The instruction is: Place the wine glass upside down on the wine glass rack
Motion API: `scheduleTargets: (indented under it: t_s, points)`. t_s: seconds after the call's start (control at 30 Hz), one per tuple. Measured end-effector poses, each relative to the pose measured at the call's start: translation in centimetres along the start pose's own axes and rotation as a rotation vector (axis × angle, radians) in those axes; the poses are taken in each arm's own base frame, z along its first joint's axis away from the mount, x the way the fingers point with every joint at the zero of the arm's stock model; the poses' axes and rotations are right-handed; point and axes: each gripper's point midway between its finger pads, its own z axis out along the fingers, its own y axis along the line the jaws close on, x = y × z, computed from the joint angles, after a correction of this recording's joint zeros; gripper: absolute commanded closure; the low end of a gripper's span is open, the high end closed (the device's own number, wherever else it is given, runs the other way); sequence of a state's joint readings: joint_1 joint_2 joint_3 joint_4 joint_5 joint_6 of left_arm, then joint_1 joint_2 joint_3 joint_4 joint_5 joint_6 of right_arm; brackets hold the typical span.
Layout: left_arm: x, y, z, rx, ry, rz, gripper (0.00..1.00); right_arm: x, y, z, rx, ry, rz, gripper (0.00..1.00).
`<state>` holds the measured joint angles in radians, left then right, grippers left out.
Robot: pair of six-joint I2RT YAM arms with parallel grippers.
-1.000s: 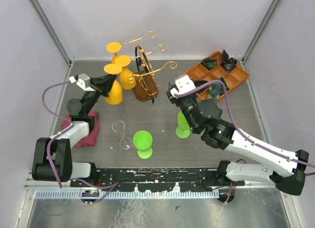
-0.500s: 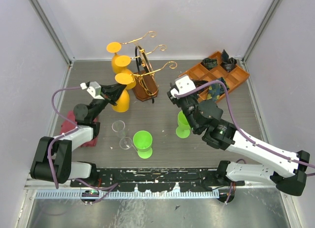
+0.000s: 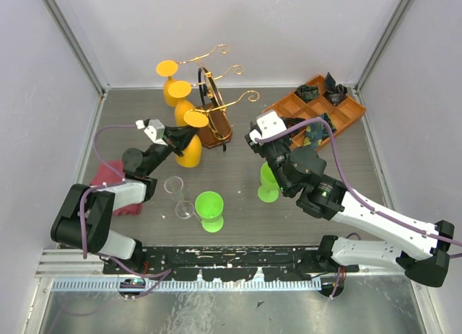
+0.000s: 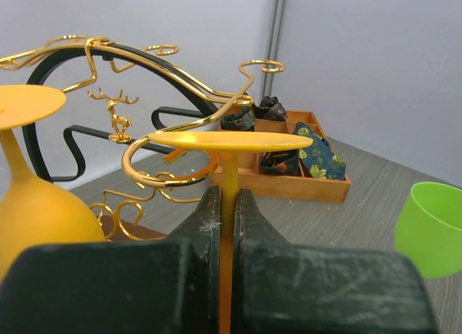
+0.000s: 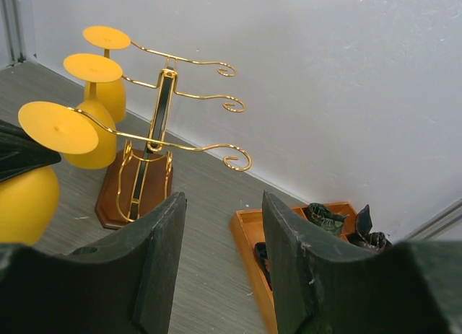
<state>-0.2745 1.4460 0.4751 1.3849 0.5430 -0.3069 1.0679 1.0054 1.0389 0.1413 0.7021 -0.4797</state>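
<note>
My left gripper is shut on the stem of an upside-down yellow wine glass. Its round foot sits level with the curled end of the nearest gold arm of the wine glass rack. The stem stands just right of that curl. Whether the foot rests on the wire I cannot tell. Two more yellow glasses hang upside down on the rack's far arms. My right gripper hovers open and empty, right of the rack.
An orange compartment tray with dark items lies at the back right. One green glass stands near the front; another is partly under the right arm. Two clear glasses and a red cloth are at the left.
My left gripper has carried the yellow glass to the right, from the left of the rack up to its nearest arm. The right arm has not moved.
</note>
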Motion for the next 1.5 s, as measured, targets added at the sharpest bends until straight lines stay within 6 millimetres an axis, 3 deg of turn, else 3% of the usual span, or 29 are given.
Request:
scheduleTargets:
  t_s: [0.4, 0.77, 1.13, 1.5]
  points:
    - [0.0, -0.1, 2.6, -0.028, -0.032, 0.037, 1.00, 0.2, -0.3, 0.0, 0.013, 0.007, -0.020, 0.48]
    - [0.7, 2.5, 3.6, -0.129, -0.047, 0.057, 1.00, 0.5, -0.4, -0.1, 0.021, 0.017, -0.039, 0.47]
    - [0.7, 3.9, 3.5, -0.200, -0.057, 0.094, 1.00, 0.7, -0.7, -0.1, 0.033, 0.026, -0.061, 0.47]
    - [0.3, 4.7, 1.9, -0.274, -0.056, 0.135, 1.00, 1.3, -0.6, -0.1, 0.032, 0.038, -0.077, 0.46]
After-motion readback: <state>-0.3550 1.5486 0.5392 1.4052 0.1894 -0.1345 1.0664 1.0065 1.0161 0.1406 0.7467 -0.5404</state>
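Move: The left hand, pinching the upside-down yellow glass by its stem, has the left curl of the rack's front arm about 4 cm straight ahead and some 2 cm above its fingertips. One hung yellow glass lies about 12 cm ahead, 4 cm left; the far hung yellow glass about 21 cm ahead, 8 cm left, both centred slightly lower. From the idle right hand that curl lies some 14 cm ahead, 20 cm left and 12 cm lower. Forward by about 5 cm, nearly level, the left hand carries the glass stem into the front arm's left curl. It first swings some 2 cm out to the right with the forward push, then comes back left about 3.5 cm, turning roughly 20 degrees counter-clockwise. The fingers keep their pinch on the stem just under the glass's foot. ##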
